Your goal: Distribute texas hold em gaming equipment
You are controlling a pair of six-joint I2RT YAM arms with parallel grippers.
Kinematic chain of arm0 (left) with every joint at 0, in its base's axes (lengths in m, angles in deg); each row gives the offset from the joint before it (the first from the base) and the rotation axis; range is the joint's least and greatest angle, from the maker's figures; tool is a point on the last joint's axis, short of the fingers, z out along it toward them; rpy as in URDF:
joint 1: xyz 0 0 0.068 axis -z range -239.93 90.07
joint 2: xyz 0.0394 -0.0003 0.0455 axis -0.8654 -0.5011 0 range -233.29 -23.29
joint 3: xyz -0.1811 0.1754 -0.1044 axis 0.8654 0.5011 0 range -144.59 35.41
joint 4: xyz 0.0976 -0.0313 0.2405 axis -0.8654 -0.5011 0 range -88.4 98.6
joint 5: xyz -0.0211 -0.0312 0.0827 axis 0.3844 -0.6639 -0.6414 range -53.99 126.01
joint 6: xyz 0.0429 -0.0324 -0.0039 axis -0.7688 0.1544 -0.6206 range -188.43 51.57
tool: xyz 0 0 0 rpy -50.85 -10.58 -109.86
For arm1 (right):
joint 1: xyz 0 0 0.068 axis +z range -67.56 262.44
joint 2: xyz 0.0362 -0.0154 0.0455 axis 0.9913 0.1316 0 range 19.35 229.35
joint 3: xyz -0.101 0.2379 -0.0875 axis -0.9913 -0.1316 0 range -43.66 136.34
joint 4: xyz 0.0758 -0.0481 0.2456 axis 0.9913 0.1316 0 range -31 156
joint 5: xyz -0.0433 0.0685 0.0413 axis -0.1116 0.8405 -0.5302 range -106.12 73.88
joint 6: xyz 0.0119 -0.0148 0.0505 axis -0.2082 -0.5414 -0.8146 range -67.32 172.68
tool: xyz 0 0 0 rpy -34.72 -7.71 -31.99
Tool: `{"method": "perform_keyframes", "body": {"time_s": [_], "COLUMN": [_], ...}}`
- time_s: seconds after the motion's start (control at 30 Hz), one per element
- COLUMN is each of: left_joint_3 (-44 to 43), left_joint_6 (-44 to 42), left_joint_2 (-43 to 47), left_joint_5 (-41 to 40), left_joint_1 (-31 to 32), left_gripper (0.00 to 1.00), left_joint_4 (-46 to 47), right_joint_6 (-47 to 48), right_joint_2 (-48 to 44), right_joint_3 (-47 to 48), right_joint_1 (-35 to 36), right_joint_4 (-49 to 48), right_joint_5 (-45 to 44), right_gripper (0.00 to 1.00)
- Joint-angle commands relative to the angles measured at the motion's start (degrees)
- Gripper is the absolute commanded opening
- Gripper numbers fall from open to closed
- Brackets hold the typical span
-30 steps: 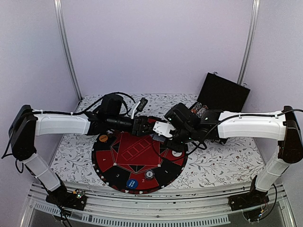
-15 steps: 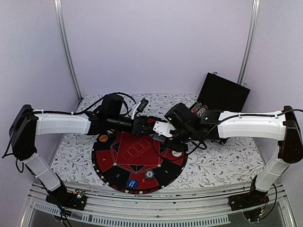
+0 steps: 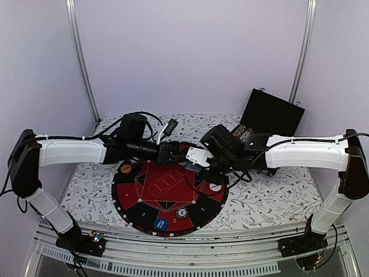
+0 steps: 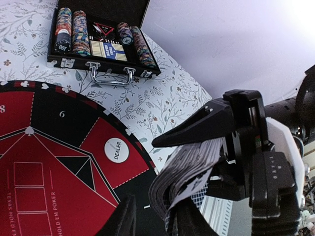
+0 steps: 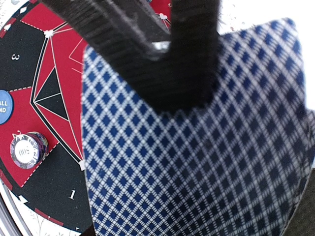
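The playing cards point(image 4: 197, 164) are a thick bent deck held above the far edge of the round poker mat point(image 3: 144, 203). My right gripper point(image 3: 195, 158) is shut on the deck, and its blue-diamond top card point(image 5: 197, 167) fills the right wrist view under a black finger point(image 5: 172, 64). My left gripper point(image 4: 155, 219) faces it from the left, open, its fingers straddling the deck's lower corner with a gap on one side. On the mat lie a white dealer disc point(image 4: 116, 150), an orange disc point(image 3: 125, 169), a blue disc point(image 3: 161, 224) and a striped poker chip point(image 5: 28, 149).
An open black case point(image 4: 101, 63) with rows of striped chips point(image 4: 79, 32) stands behind the mat at the right, its lid point(image 3: 272, 111) upright. The floral tablecloth point(image 3: 271, 196) surrounds the mat. Both arms crowd the mat's far edge.
My left gripper's jaws have narrowed around the deck's edge. Both arms have stayed almost where they were.
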Motion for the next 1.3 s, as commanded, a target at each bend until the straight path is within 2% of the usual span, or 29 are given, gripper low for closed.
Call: {"method": "perform_keyframes", "body": {"time_s": [0.0,0.17,0.43,0.67,0.87,1.1,1.27], "left_joint_3": [1.03,0.79,0.24,0.31,2.22,7.80,10.89], "left_joint_6": [-0.96,-1.05,-2.25,-3.14,-1.58,5.63,9.19], "left_joint_2": [1.96,2.06,2.76,3.68,5.89,9.53,13.18], "left_joint_5": [-0.10,-0.08,-0.50,1.52,2.93,6.14,6.29], "left_joint_1": [-0.82,-1.12,-1.31,-1.40,-2.90,-7.63,-10.14], "left_gripper": [0.35,0.35,0.26,0.00,0.00,0.00,0.00], "left_joint_4": [-1.17,-1.32,-2.18,-2.50,-1.43,5.54,6.41], "right_joint_6": [0.22,0.34,0.20,0.38,-0.01,-0.62,-1.18], "right_joint_2": [0.68,0.84,1.09,1.04,0.59,-0.35,-0.71], "right_joint_3": [2.35,2.62,2.62,2.50,1.93,0.94,0.39], "right_joint_1": [0.05,0.07,0.06,-0.11,-0.88,-2.63,-4.12], "right_joint_4": [-0.59,-0.45,-0.34,-0.54,-0.74,-1.53,-1.85], "right_joint_5": [0.14,0.39,0.49,0.54,0.84,1.40,1.97], "right_gripper": [0.48,0.47,0.47,0.46,0.45,0.44,0.44]}}
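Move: The deck of cards, already gripped in the right hand, lies about 4 cm to the left hand's right, 2 cm back and 2 cm lower, its near edge at the open left fingers. The dealer button is on the mat some 13 cm to the left hand's right, 1 cm farther out and 18 cm below; the chip stack stands about 12 cm back, straight left-right, also 18 cm down. For the right hand, the deck sits in its fingers, its middle about 1 cm left and level. Creeping barely a centimetre left and up, the left hand shuts its part-open fingers on the edge of the deck, pinching a very thin layer. It then lifts a little and pulls briskly to its left, away from the deck, about 6 cm in all and 2 cm up. The right hand keeps its grip on the rest, easing some 2 cm forward and slightly right at the end. ##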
